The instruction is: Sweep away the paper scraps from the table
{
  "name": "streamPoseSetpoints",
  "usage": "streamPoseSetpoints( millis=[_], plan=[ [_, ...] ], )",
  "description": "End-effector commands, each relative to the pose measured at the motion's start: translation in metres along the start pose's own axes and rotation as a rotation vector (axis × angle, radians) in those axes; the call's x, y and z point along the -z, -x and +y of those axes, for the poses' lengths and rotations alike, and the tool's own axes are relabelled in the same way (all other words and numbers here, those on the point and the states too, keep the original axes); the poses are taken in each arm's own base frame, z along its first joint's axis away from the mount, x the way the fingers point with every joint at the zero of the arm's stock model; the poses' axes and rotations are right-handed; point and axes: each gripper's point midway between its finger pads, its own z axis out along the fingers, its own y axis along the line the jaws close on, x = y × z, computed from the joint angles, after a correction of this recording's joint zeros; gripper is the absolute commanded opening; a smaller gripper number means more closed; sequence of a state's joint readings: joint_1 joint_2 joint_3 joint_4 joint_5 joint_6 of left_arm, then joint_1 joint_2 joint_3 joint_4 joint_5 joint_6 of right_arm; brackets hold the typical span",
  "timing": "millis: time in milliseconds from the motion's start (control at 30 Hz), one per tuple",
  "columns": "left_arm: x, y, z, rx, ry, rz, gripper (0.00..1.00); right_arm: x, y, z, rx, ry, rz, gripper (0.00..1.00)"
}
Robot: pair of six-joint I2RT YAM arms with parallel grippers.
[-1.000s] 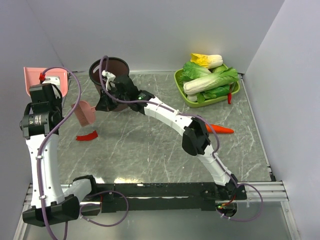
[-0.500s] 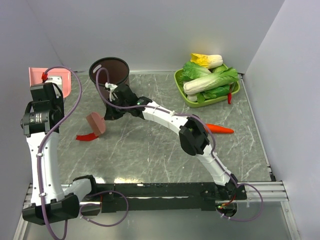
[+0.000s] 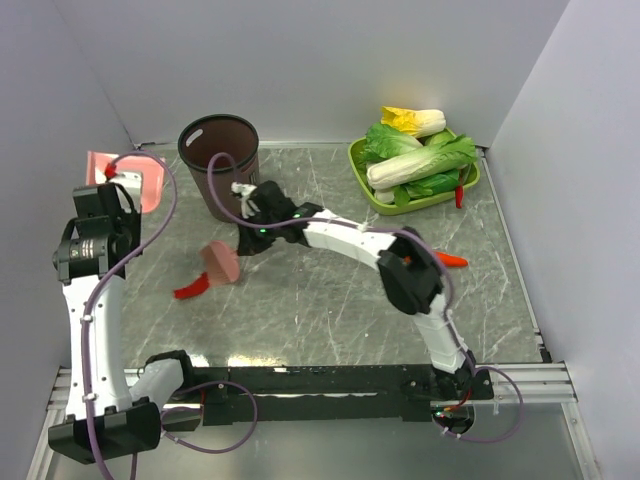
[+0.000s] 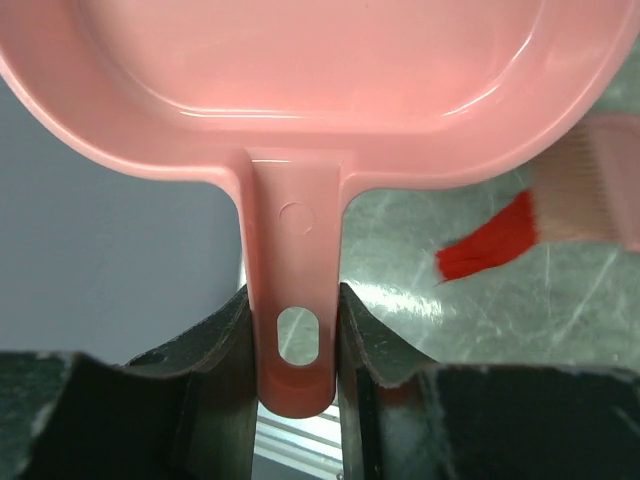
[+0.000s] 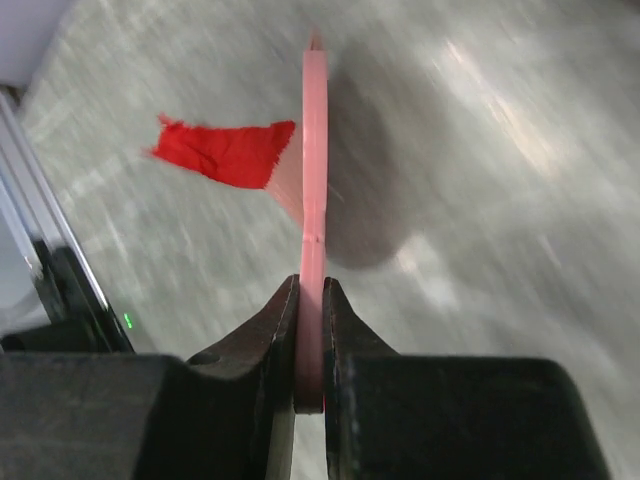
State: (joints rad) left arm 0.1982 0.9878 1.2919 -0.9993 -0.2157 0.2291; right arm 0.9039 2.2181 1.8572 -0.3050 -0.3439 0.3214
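Observation:
One red paper scrap (image 3: 192, 288) lies on the grey marble table (image 3: 330, 300), left of centre. The pink brush (image 3: 222, 263) touches the scrap's right end, its handle pinched in my shut right gripper (image 3: 245, 240). In the right wrist view the brush (image 5: 313, 190) runs straight out from the gripper (image 5: 311, 300), with the scrap (image 5: 225, 152) at its bristles. My left gripper (image 4: 293, 310) is shut on the handle of the pink dustpan (image 4: 300, 80), held above the table by the left wall. Scrap (image 4: 487, 248) and brush (image 4: 595, 190) lie to its right.
A dark brown bin (image 3: 218, 150) stands at the back left, close behind the right forearm. A green tray (image 3: 472, 182) of cabbages sits at the back right with a small red chili (image 3: 459, 195) beside it. An orange carrot (image 3: 452, 261) shows behind the right elbow.
The right arm has swung the brush from beside the bin toward the front onto the scrap, which shifted slightly forward and right. The left arm has moved the dustpan a little lower and to the right.

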Motion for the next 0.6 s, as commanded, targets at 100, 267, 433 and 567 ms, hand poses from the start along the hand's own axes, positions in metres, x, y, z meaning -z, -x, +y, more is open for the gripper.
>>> streamPoseSetpoints(
  millis=[100,267,433,567],
  plan=[
    [-0.027,-0.02,-0.037,-0.149,-0.19,0.023,0.01,0.116,-0.033,-0.055,0.055,-0.196,0.043,0.0],
    [-0.04,-0.064,-0.068,-0.384,-0.393,0.122,0.01,0.187,-0.051,-0.07,0.137,-0.261,0.02,0.0],
    [-0.04,-0.119,-0.087,-0.674,-0.579,0.286,0.01,0.249,-0.032,-0.063,0.223,-0.268,-0.068,0.0],
    [-0.04,-0.149,-0.101,-0.861,-0.657,0.363,0.01,0.27,-0.024,-0.066,0.241,-0.308,-0.087,0.0]
  ],
)
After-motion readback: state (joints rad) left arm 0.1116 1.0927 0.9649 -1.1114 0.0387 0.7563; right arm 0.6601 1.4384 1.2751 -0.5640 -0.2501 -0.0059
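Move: Low and to the right hand's left lies the paper scrap, roughly 13 cm left, 5 cm back and 10 cm below it; the held brush's head is about 7 cm left, 1 cm back and 8 cm below. The bin's middle stands some 16 cm ahead, 4 cm left and 3 cm higher. From the left hand, holding the dustpan up, the scrap lies about 12 cm right, 2 cm ahead and 26 cm below. Sweeping to the right past the near side of the bin, the right hand drags the scrap with the brush's bristles, nearly level at first, then rising to about 8 cm and lifting them clear as it slows. The left hand keeps the dustpan and lowers it about 15 cm, easing right and back, while turning clockwise and tipping down some 35 degrees. ##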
